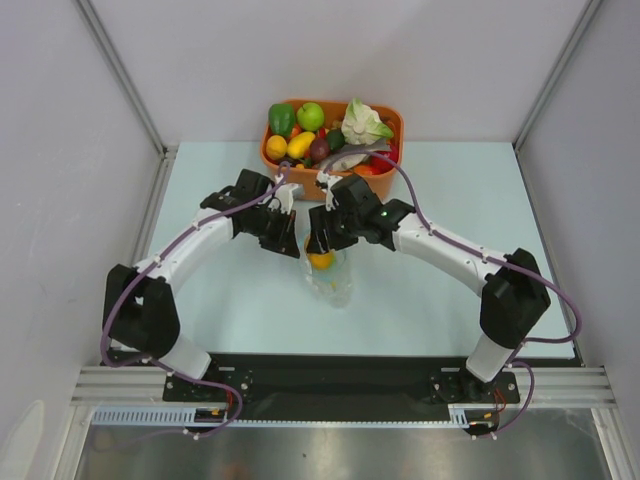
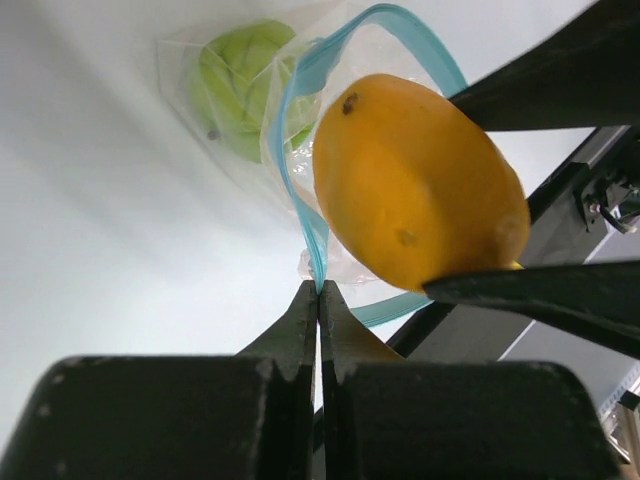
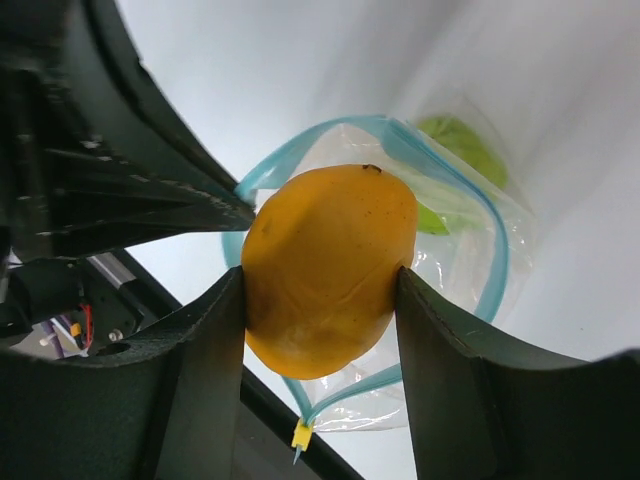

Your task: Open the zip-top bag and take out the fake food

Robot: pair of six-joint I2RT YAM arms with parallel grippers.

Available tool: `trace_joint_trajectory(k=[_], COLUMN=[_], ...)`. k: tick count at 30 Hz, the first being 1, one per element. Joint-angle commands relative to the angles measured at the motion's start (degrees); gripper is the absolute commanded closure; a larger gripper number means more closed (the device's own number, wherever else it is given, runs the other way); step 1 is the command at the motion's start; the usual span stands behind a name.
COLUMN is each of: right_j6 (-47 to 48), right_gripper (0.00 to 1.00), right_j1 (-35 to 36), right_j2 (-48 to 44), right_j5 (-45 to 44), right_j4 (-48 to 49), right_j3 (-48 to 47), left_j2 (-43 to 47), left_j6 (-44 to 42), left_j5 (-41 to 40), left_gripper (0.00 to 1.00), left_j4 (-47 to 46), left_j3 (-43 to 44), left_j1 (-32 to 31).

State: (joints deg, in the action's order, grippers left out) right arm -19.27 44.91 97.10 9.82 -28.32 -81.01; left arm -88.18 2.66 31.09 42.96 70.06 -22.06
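The clear zip-top bag (image 1: 335,285) lies mid-table with its light-blue zip strip (image 2: 300,150) pulled open into a loop. My left gripper (image 2: 319,288) is shut on one edge of that strip. My right gripper (image 3: 320,288) is shut on the orange-yellow round fruit (image 3: 325,250), its fingers (image 3: 215,340) pressed against both sides, right at the bag's mouth. In the top view the fruit (image 1: 320,260) shows between the two grippers, left (image 1: 297,243) and right (image 1: 318,248). A lime-green fruit (image 2: 245,90) still sits inside the bag (image 3: 470,270).
An orange tub (image 1: 268,152) with several toy fruits and a white-and-green cauliflower (image 1: 365,125) stands at the back of the table, just behind both wrists. White walls close in the left, right and far sides.
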Motion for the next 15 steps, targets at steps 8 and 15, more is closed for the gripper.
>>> trace_joint_trajectory(k=[8, 15], right_j6=[-0.2, 5.4], right_gripper=[0.74, 0.74], right_j1=[-2.4, -9.4], right_j2=[-5.2, -8.6], right_j5=[1.7, -7.0], right_j4=[1.1, 1.5], right_j3=[-7.2, -13.6], left_j2=[-0.6, -0.3], left_j6=[-1.2, -1.2], left_j5=[-3.1, -2.5], left_gripper=[1.00, 1.00], left_j4=[-0.7, -0.9], left_j3=[1.0, 1.1], left_j1=[0.0, 0.1])
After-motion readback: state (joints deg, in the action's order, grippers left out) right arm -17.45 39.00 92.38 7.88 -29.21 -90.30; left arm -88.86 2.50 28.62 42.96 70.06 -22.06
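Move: Ahead of the right hand, which already grips the orange fake fruit, the orange bin's middle lies about 26 cm farther out, some 3 cm right and 9 cm lower. The bag's middle is roughly 3 cm back, 1 cm right and 9 cm below that hand. The green fake food inside the bag is about 3 cm ahead, level sideways and 10 cm down. From the left hand, the bin lies about 27 cm ahead, 8 cm right and 7 cm below. Lifting the orange fruit clear of the bag's mouth, the right hand creeps up at first, then speeds up and swings forward and slightly right towards the bin. It climbs about 10 cm and reaches 5 cm outward, the wrist tipping up some 15 degrees, the fingers keeping their grip. The left hand stays nearly in place, still pinching the bag's blue rim shut between its fingertips. ##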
